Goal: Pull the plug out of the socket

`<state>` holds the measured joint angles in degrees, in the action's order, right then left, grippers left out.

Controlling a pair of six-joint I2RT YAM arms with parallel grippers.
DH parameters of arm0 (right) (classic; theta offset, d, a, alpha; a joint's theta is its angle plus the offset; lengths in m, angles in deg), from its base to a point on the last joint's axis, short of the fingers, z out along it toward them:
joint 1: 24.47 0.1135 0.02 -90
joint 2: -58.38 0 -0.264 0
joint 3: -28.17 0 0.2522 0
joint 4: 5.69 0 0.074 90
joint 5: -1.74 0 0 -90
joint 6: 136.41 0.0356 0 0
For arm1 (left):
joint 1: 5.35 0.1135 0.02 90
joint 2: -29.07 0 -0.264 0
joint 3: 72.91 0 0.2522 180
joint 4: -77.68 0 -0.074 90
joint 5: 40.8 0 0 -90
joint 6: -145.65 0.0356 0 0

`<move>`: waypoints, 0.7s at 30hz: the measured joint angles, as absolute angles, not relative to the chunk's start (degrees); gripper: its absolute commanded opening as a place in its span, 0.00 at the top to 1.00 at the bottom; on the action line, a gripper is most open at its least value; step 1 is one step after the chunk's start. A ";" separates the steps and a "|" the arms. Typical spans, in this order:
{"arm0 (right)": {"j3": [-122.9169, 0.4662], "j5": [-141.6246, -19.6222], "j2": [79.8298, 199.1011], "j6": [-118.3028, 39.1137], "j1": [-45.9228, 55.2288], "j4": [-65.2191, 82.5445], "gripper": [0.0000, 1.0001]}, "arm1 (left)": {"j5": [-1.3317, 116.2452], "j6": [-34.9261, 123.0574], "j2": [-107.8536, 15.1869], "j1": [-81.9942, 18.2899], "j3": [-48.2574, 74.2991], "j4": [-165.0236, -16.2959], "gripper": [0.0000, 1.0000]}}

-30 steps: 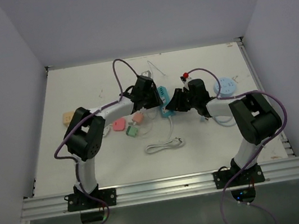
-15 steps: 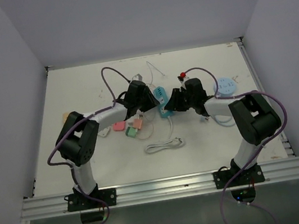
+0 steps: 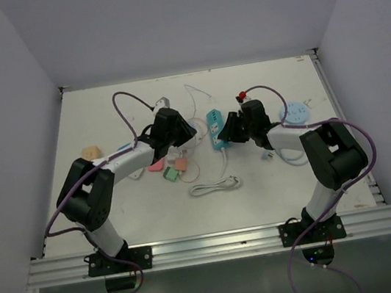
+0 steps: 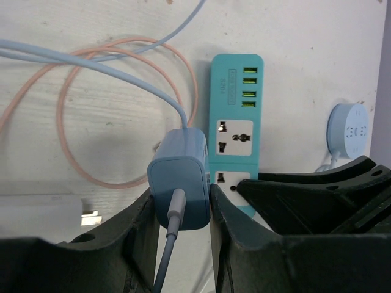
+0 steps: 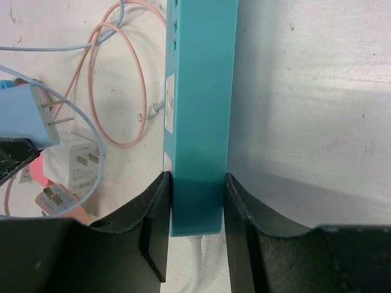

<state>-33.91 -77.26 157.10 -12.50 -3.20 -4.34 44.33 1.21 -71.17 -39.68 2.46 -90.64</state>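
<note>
The socket is a teal power strip (image 3: 215, 128) lying on the white table, also seen in the left wrist view (image 4: 237, 116). My right gripper (image 5: 197, 180) is shut on the near end of the strip (image 5: 201, 104), one finger on the outlet face, the other on the back. The plug is a light blue charger block (image 4: 180, 177) with a grey-blue cable. My left gripper (image 4: 181, 194) is shut on it, just left of the strip. In the right wrist view the plug (image 5: 24, 116) hangs clear of the strip with its bare prongs showing.
A pink plug (image 3: 156, 165) and a green plug (image 3: 172, 171) lie under the left arm, with a looped pink cable (image 4: 122, 110). A coiled white cable (image 3: 215, 186) is nearer the front. A round blue disc (image 3: 294, 111) lies right, a peach block (image 3: 92, 153) far left.
My left gripper has drawn back to the left with the plug, which has come out of the strip. The right gripper kept its hold on the strip, which turned slightly.
</note>
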 measured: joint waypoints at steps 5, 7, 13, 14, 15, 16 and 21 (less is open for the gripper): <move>-33.84 -77.26 157.08 -11.43 -4.00 -4.36 1.00 | 43.44 2.74 -68.97 -36.25 -1.44 -89.75 0.93; -33.47 -77.11 157.04 -10.73 -4.92 -4.73 1.00 | 43.17 3.44 -68.81 -34.89 -2.05 -89.48 0.89; -32.09 -76.58 156.56 -8.78 -7.76 -5.89 1.00 | 43.13 6.08 -68.81 -32.73 -2.31 -89.27 0.56; -32.00 -76.52 156.56 -8.56 -8.03 -6.06 0.99 | 43.28 6.65 -68.81 -32.73 -2.31 -89.27 0.53; -31.94 -76.47 156.56 -8.39 -8.20 -6.15 0.91 | 43.46 6.92 -68.81 -32.73 -2.33 -89.27 0.47; -31.87 -76.32 156.56 -8.26 -8.33 -6.22 0.86 | 43.55 7.33 -68.77 -32.73 -2.40 -89.31 0.45; -31.22 -76.39 155.90 -8.00 -8.46 -6.28 0.67 | 43.92 8.84 -66.98 -32.73 -3.16 -89.03 0.26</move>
<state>-31.22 -76.39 155.90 -8.00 -8.46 -6.28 43.92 8.84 -66.98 -32.73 -3.16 -89.03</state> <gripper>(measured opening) 0.372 0.671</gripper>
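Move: The left hand already holds the blue adapter, clear of the socket. The pink cable loop it is taken to lies some 7 cm below it, centred about 3 cm to its left and 2 cm ahead; the white plug is 8 cm left and 5 cm back, the socket strip about 7 cm to its right, level with it. From the right hand, pinching its near end, the strip's middle is 4 cm ahead and 2 cm left. The left hand carries the adapter some 7 cm to the left and about 2 cm down, away from the socket strip to over the cable loop and white plug, halts there, then opens its fingers and lets go of the adapter. Meanwhile the right hand keeps its pinch on the strip's near end and shifts it about 3 cm to the right, swinging slightly clockwise before it slows to a stop. ##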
